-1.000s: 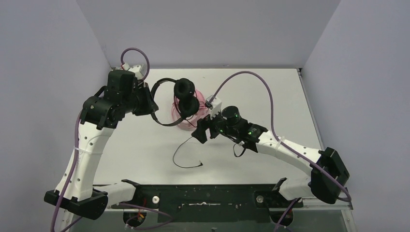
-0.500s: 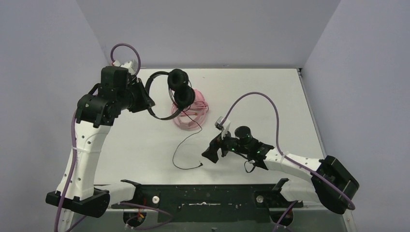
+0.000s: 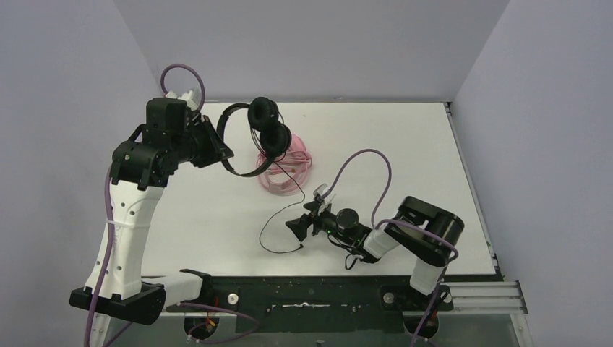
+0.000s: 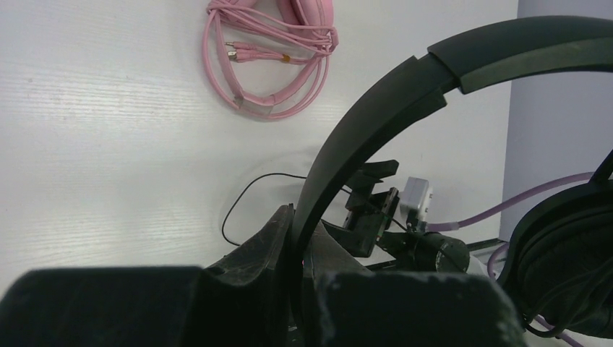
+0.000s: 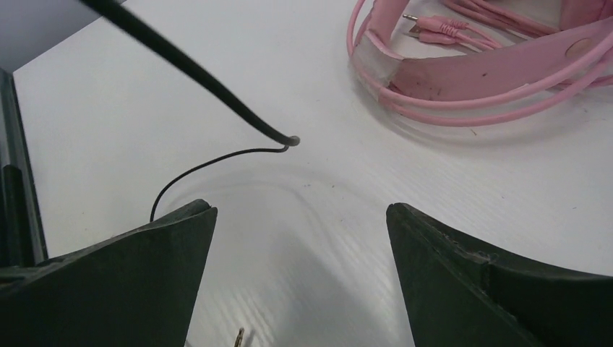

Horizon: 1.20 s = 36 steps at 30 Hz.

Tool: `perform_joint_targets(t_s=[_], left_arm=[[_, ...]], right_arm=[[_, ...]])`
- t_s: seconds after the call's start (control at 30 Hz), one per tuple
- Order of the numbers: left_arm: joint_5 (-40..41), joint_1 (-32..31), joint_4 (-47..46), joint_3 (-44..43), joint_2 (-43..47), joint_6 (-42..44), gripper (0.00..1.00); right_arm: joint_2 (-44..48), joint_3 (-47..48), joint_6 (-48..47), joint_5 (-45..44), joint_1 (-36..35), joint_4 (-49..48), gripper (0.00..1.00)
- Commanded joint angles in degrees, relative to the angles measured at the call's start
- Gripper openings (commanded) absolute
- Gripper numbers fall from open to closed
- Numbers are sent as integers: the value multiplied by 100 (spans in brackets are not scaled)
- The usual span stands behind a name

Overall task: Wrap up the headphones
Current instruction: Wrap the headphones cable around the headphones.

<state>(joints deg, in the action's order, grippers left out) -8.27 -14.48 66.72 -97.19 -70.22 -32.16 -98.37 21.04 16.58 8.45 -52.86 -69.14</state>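
My left gripper (image 3: 217, 150) (image 4: 300, 217) is shut on the headband (image 4: 376, 108) of the black headphones (image 3: 266, 127) and holds them above the table at the back left. Their ear cups hang over the pink headphones (image 3: 287, 172) (image 5: 491, 69), which lie on the table with the pink cable (image 4: 275, 43) coiled round them. The thin black cable (image 3: 277, 215) (image 5: 209, 163) drops from the cups, loops over the table and ends in a plug (image 3: 300, 248) (image 5: 238, 336). My right gripper (image 3: 295, 227) (image 5: 300, 217) stands open, low over the table beside that plug, with nothing between its fingers.
Grey walls close in the white table (image 3: 405, 144) at the back and on both sides. A black rail (image 3: 311, 293) with the arm bases runs along the near edge. The right arm's purple cable (image 3: 361, 163) arches over the table.
The right arm has pulled back from the pink headphones toward the near edge and come down by the cable's plug, with its jaws wider. The left arm has raised the black headphones slightly toward the back left.
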Motion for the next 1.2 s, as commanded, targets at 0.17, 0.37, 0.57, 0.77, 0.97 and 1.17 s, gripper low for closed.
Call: perform_joint_targets(t_s=[0.17,0.37,0.57,0.77,0.97,1.17], left_arm=[[-317,80,-501,-354,95,-141,0],[-322,77,-493,-405,122,-139,0],[-394,81,-598,-354,188,-204,0],[-397,126,-623,-306,247,-183,0],[-1588,447,-1672,267,571,2,0],[-3200,327,-1968,941,931,2170,0]], right_arm=[[-621,725,391,-1662,-271,-1640,92],[-1016,1156,657,-1916,-303,-1649,88],[-1352,1591,687,-1877,-278,-1652,72],[-1267,1349,890,-1436,-64,-1638,17],[-382,499,1150,743,924,-565,0],[597,1601,930,3692,2460,3792,0]])
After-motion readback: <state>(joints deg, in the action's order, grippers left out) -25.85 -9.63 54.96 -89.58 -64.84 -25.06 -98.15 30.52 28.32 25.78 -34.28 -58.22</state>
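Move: The hanging stretch of the black headphones' cable that I go for is about 6 cm ahead of my open right hand, 4 cm to its left and 3 cm up. The black ear cups are some 11 cm ahead, 7 cm left and 26 cm above. The pink headphones lie about 16 cm ahead, 5 cm left and 6 cm below, the cable plug roughly 7 cm straight back and 7 cm down. From my left hand, that stretch is about 1 cm ahead, 14 cm right and 24 cm lower. I reach my right hand forward about 7 cm, left 5 cm and up 4 cm until the hanging cable is between the fingers, and shut them on it. Then I draw the pinched cable some 8 cm to the right, dipping first, then rising and edging forward. My left hand keeps its grip on the headband, rises about 2 cm, and late on shifts 2 cm right, turning clockwise. ##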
